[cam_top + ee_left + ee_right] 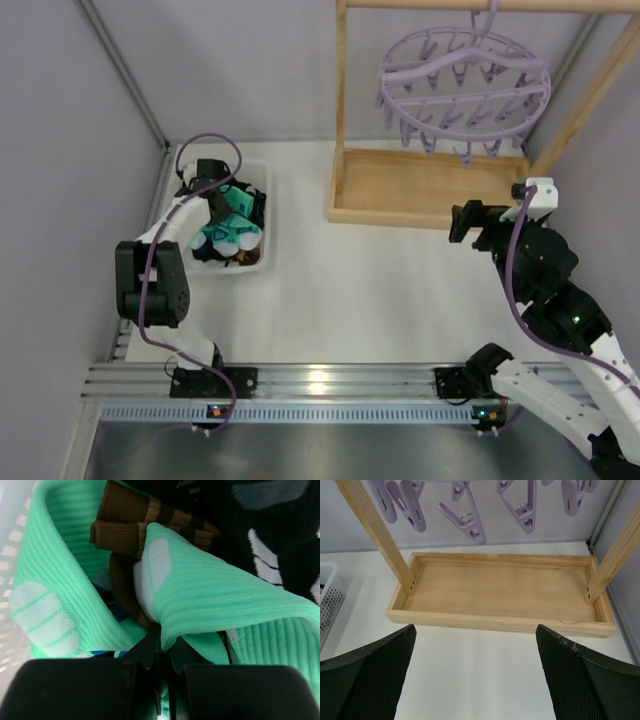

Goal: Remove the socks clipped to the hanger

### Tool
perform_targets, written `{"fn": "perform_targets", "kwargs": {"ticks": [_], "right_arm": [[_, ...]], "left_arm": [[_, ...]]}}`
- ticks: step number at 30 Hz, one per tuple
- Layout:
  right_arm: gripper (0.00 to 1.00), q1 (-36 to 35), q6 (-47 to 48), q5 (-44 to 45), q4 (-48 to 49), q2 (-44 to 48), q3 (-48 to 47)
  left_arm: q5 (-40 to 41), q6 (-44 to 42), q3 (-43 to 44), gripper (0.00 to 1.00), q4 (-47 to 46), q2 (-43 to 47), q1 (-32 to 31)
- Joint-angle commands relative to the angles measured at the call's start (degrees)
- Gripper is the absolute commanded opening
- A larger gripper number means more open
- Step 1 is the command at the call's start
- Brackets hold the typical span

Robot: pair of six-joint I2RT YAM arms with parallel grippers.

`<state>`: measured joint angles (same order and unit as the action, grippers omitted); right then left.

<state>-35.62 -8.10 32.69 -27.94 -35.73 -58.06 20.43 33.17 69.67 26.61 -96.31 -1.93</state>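
Observation:
The pale-purple hanger [465, 85] hangs from the wooden rack, and no sock shows on its clips [465, 522]. The socks [232, 225] lie piled in a white basket [262, 190] at the left. My left gripper [167, 647] is down in that pile, shut on a fold of a mint-green sock [225, 600]. A brown striped sock [135, 525] and a black one [280, 535] lie beside it. My right gripper [476, 645] stands wide open over the bare table, just in front of the rack's base, with nothing between its fingers.
The rack's wooden tray base [500, 592] lies ahead of the right gripper, with slanted wooden posts [375, 527] rising at both ends. Grey walls close in the left and the right. The basket's mesh side [327, 600] shows at the far left of the right wrist view.

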Motion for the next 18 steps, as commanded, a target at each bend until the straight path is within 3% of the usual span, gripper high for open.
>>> {"fn": "perform_targets", "kwargs": {"ticks": [1, 4, 8, 9, 12, 13, 18], "right_arm": [[0.99, -0.6, 0.2, -1.8, 2.7, 0.6, -0.1], [0.99, -0.5, 0.3, -2.2, 2.7, 0.6, -0.3], [0.99, -0.5, 0.1, -2.8, 2.6, 0.7, -0.3], [0.99, -0.5, 0.2, -2.8, 2.6, 0.7, -0.3], [0.99, -0.5, 0.1, -3.1, 2.7, 0.8, -0.4], [1.0, -0.5, 0.1, -3.1, 2.7, 0.8, -0.4], [1.0, -0.6, -0.1, -3.2, 2.5, 0.7, -0.2]], "left_arm": [[1.3, 3.7, -1.5, 0.0, -0.7, -0.6, 0.4], [2.0, 3.7, -1.2, 0.01, -0.6, 0.9, 0.4], [2.4, 1.8, -0.1, 0.21, -0.5, 4.9, 0.4], [2.9, 1.5, 0.1, 0.31, -0.4, 7.1, 0.4], [4.0, -0.1, 0.4, 0.44, -0.3, 11.7, 0.4], [4.4, -0.5, 0.4, 0.54, -0.3, 12.9, 0.4], [3.0, -3.2, 0.4, 0.84, 0.0, 22.0, 0.4]]}}
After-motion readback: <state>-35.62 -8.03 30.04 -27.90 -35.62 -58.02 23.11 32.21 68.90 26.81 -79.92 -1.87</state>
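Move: The left gripper is already down in the white basket, still pinching the last teal sock on the pile; the basket's middle lies about 2 cm back, 1 cm right and 3 cm below. A brown striped sock is some 3 cm ahead and 5 cm left, and the black socks about 8 cm ahead and 3 cm right, all slightly below. From the right gripper, the basket's middle is roughly 60 cm left, 15 cm ahead and 28 cm lower. Let the left gripper sink a last centimetre with the teal sock onto the pile, then open the fingers wide to let go of it. While they are still opening, lift away from the pile, slowly and then faster, to about 10 cm above the start, easing back slightly and tipping the fingers up some 15 degrees. ##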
